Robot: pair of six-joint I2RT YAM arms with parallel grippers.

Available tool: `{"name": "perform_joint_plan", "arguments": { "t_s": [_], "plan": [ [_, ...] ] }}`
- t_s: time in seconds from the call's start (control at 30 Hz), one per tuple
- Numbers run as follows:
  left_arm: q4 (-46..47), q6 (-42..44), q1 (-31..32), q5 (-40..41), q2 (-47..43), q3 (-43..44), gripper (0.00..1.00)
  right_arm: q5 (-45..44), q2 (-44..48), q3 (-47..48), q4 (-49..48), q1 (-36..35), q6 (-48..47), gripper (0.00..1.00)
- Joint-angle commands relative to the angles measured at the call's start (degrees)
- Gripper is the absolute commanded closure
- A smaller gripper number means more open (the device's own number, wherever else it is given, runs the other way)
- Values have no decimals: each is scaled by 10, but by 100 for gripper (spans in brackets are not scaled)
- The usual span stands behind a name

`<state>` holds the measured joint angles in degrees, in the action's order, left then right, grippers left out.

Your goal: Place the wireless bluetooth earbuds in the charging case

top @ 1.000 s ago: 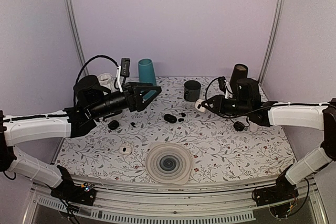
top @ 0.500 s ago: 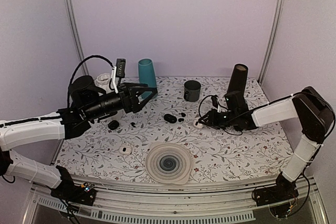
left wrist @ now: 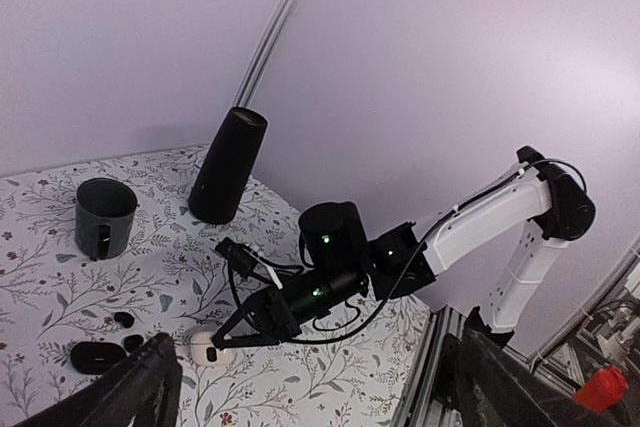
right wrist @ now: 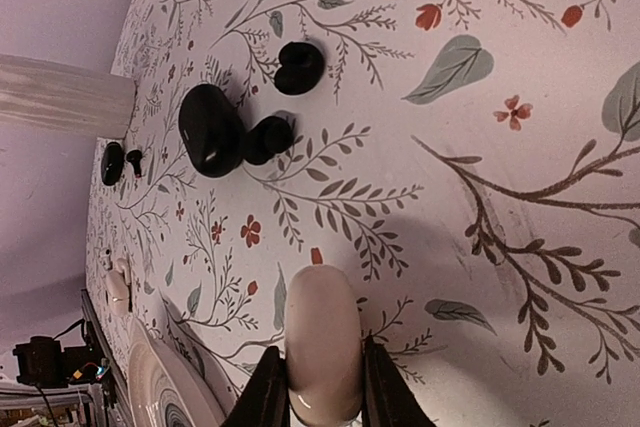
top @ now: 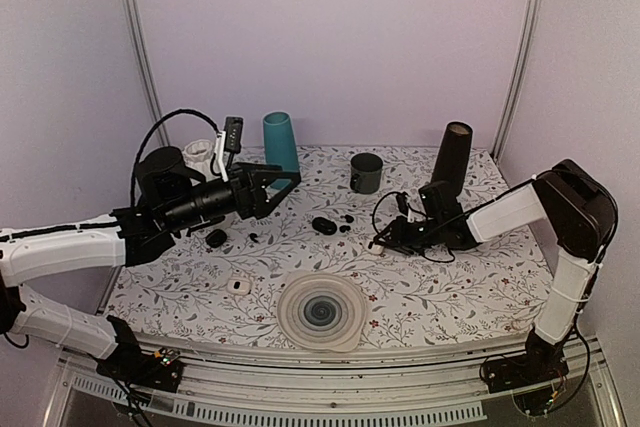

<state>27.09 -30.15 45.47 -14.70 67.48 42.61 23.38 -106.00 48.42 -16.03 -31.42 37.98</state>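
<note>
Two wireless bluetooth earbuds (right wrist: 298, 65) (right wrist: 268, 135), tiny and glossy black, lie on the floral table beside a black oval case (right wrist: 210, 129). From above, the buds (top: 344, 228) (top: 349, 217) sit just right of that case (top: 323, 225). My right gripper (right wrist: 322, 379) is shut on a closed white pebble-shaped charging case (right wrist: 323, 332), held low over the table, right of the buds (top: 379, 238). My left gripper (top: 283, 187) hovers open and empty above the back left. Its view shows the white case (left wrist: 205, 347) and the right arm.
A teal cup (top: 281, 144), a grey mug (top: 366, 173) and a tall black cup (top: 452, 152) stand along the back. A ribbed round dish (top: 321, 311) and another white case (top: 237, 285) lie near the front. More small black pieces (top: 216, 238) lie at left.
My right gripper has come down and toward the near side with the white case, close to the table. The left arm has shifted only slightly.
</note>
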Motion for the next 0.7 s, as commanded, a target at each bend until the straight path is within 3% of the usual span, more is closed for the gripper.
{"name": "perform_joint_plan", "arguments": {
  "t_s": [0.0, 0.67],
  "plan": [
    [-13, 6, -5, 0, 13, 3, 4, 7, -9, 18, 7, 3, -4, 76],
    [-131, 21, -4, 46, 124, 86, 5, -105, 89, 26, 152, 3, -80, 28]
  ]
}}
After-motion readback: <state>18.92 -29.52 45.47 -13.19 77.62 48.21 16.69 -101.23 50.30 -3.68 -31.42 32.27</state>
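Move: The white charging case is between my right fingers, its middle about 1 cm left of my right hand point and 1 cm lower. From that hand the black case is about 7 cm ahead, 15 cm left and 2 cm down; the nearer black earbud is 6 cm ahead, 10 cm left. From my open left hand the black case lies roughly 17 cm ahead, 11 cm right and 29 cm below, the white case 11 cm ahead, 25 cm right, equally low. I open my right fingers wide and let go of the white charging case at the table, then ease that hand about 2 cm to the right, away from it, dipping a little before starting to rise and rolling slightly. Meanwhile my open left hand sinks about 6 cm, drifting forward and right towards the black case, its fingers tipping a few degrees down. ##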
